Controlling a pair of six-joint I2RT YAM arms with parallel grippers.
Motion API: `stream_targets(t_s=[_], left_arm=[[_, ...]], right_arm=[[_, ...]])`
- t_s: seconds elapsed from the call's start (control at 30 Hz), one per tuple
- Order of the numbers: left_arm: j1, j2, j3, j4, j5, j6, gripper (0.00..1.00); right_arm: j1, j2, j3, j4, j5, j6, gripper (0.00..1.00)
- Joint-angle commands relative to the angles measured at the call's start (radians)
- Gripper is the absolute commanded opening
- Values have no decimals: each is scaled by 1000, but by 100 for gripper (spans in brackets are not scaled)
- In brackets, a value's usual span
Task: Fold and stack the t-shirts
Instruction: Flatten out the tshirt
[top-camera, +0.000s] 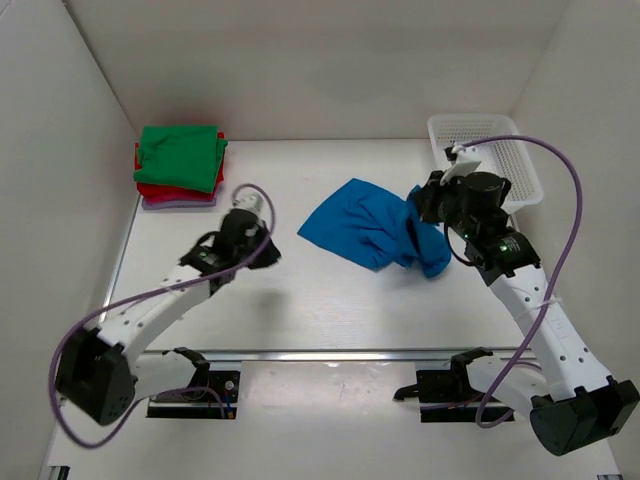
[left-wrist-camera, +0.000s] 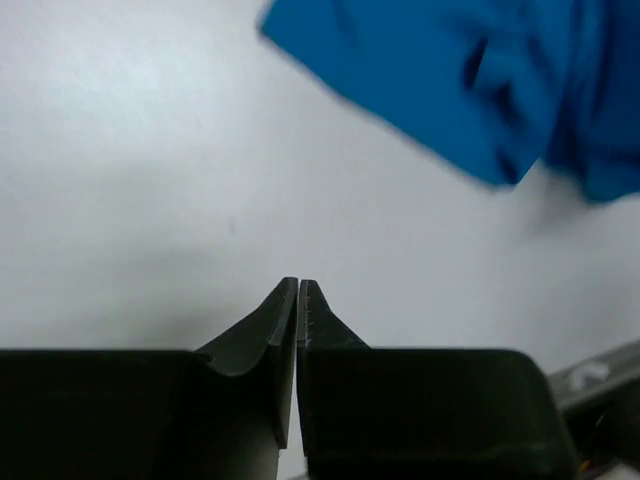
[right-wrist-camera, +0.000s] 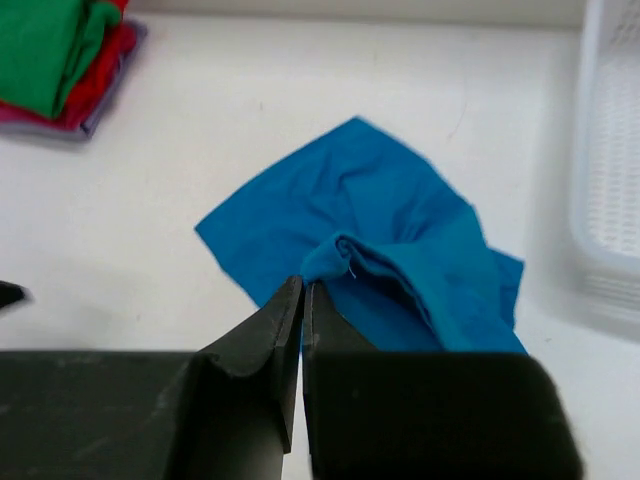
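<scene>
A bright blue t-shirt (top-camera: 355, 230) lies crumpled right of the table's middle, and its right end is drawn up. My right gripper (top-camera: 420, 215) is shut on a bunched fold of the blue t-shirt (right-wrist-camera: 350, 200), pinched at the tips of that gripper (right-wrist-camera: 302, 283). A stack of folded t-shirts sits at the back left: green (top-camera: 180, 155) on top, red (top-camera: 150, 188) under it, a pale lavender one (top-camera: 178, 203) at the bottom. My left gripper (top-camera: 262, 248) hovers over bare table left of the blue shirt (left-wrist-camera: 450, 90). That left gripper (left-wrist-camera: 298, 283) is shut and holds nothing.
A white mesh basket (top-camera: 520, 170) stands at the back right, close behind the right wrist, and its wall (right-wrist-camera: 600, 200) fills the right edge of the right wrist view. White walls enclose the table on three sides.
</scene>
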Motion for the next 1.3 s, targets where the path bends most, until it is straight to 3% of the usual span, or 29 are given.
stream_targets(t_s=[0.0,0.13,0.2,0.3,0.4,0.5,0.63,0.77,0.9,1.27], left_arm=[[-149,78,-6,226,53,-75,17],[-218,305,63,318,20,-87,24],[-227,388,77,424,7,-151,28],[-219,515,161,459,-10,-251,35],[-224,629,266,441,-8,-306,48],[-232,802,440,406,3,-331,50],[-241,891,542,386,-8,-348,57],[-246,971,669,253,-14,-314,57],[-256,994,654,288,-8,-330,57],[-287,1113,832,141,-27,-310,54]], right_arm=[[44,-3,-13,89,25,11,0],[53,10,-40,116,42,12,0],[29,7,-51,126,31,22,0],[8,16,-74,142,5,17,0],[-2,23,-93,144,-1,12,0],[-15,28,-91,147,-10,5,0],[-60,27,-99,155,-53,11,0],[-78,30,-103,172,-63,8,0],[-88,30,-111,179,-81,9,0],[-103,19,-129,184,-93,3,0]])
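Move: The blue t-shirt's middle lies some 27 cm to the left hand's right, 12 cm ahead and about 16 cm below; the stack of folded shirts is roughly 28 cm ahead and 20 cm left of that hand. From the right hand, already pinching one end of the t-shirt, the middle is about 8 cm ahead, 9 cm left and 30 cm below, with the white basket some 25 cm ahead and 17 cm right. Left hand opens halfway, sweeping about 25 cm right, down and forward to the t-shirt; right keeps its pinch, sinking 4 cm. ##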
